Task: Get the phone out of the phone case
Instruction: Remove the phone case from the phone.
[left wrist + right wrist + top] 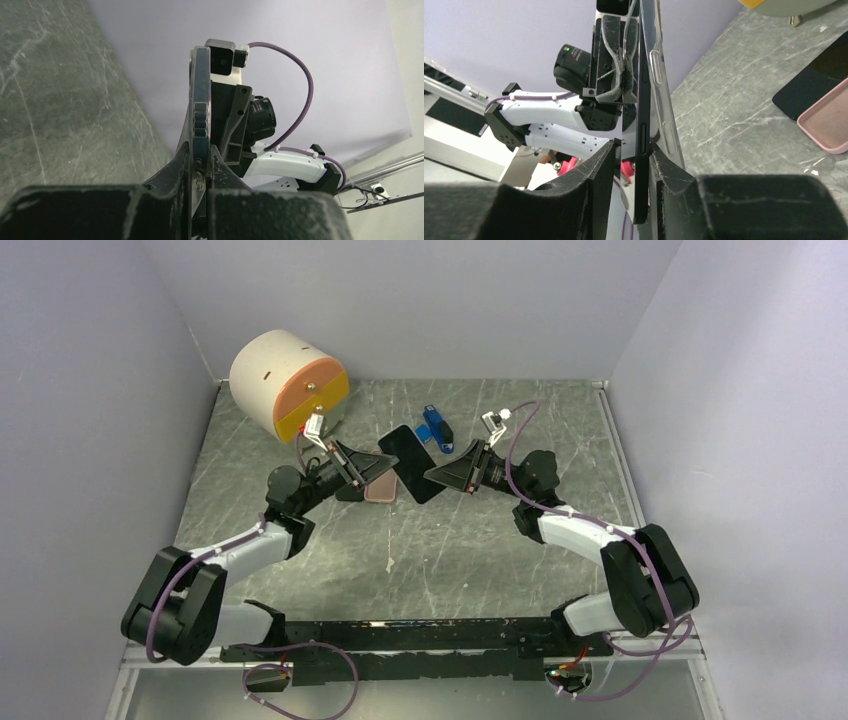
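Note:
A black phone (410, 462) in a clear phone case (665, 112) hangs above the table between both arms. My left gripper (375, 468) is shut on the case's edge (201, 115), which stands edge-on between its fingers (201, 155). From the other side my right gripper (433, 477) reaches around the phone's dark edge (642, 150). In the right wrist view the phone rests against the right finger (669, 170), while the left finger (599, 165) stands a small gap away. The right gripper (631, 150) is open.
A pink case (383, 490) lies on the table below the held phone, beside a flat black slab (814, 80). A blue object (435, 427) lies behind. A white and orange cylinder (290, 385) stands at the back left. Grey walls close in three sides.

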{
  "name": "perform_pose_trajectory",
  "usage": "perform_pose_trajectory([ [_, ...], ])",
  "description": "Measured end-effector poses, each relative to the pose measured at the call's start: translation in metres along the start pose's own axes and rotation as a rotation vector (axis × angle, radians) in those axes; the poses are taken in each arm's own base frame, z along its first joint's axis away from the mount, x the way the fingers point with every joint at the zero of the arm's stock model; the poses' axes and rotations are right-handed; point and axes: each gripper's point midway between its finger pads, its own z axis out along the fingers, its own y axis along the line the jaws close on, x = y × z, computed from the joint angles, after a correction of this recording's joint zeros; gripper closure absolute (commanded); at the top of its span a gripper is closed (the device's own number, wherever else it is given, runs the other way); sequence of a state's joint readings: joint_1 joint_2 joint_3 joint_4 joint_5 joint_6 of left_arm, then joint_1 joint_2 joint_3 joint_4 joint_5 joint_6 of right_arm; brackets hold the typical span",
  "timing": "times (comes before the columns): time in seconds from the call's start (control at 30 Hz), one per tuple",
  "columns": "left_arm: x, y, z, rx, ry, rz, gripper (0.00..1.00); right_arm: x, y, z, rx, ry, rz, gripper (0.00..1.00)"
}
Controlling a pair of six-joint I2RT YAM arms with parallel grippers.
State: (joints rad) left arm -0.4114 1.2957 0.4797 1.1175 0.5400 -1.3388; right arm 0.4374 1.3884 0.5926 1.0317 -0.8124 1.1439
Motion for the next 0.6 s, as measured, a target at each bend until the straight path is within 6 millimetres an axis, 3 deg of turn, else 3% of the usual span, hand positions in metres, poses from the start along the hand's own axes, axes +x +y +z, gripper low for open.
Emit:
perform_pose_trajectory([
  [0.23, 0.002, -0.011, 0.003, -0.018, 0.062, 0.074, 0.97, 0.002, 0.007, 0.002, -0.03, 0.059, -0.062, 0.77],
  [0.4, 0.006, -0.007, 0.004, -0.041, 0.104, 0.1, 0.97, 0.008, 0.003, 0.001, -0.023, 0.095, -0.07, 1.0],
  [0.53, 0.007, 0.001, 0.004, -0.064, 0.111, 0.1, 0.97, 0.011, -0.004, 0.0, -0.012, 0.106, -0.054, 1.0],
  [0.6, 0.009, 0.007, 0.003, -0.08, 0.117, 0.098, 0.91, 0.015, -0.009, -0.001, -0.003, 0.107, -0.042, 1.0],
])
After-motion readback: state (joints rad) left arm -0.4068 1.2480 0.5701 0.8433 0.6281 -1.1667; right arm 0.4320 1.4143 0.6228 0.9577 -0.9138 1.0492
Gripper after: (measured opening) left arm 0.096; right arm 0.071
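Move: The right fingers are part-open around an edge of the phone, whose middle lies about 4 cm left and 2 cm ahead, roughly level. Far below the right hand, some 27 cm down, lie the pink case about 13 cm left and 16 cm ahead, and the spare phone 21 cm left and 16 cm ahead. The left hand already grips the phone's other side, its middle about 4 cm right and 1 cm back. Both hands rise slightly, then sink about 2 cm, as the right fingers close to pinch the phone's edge. ##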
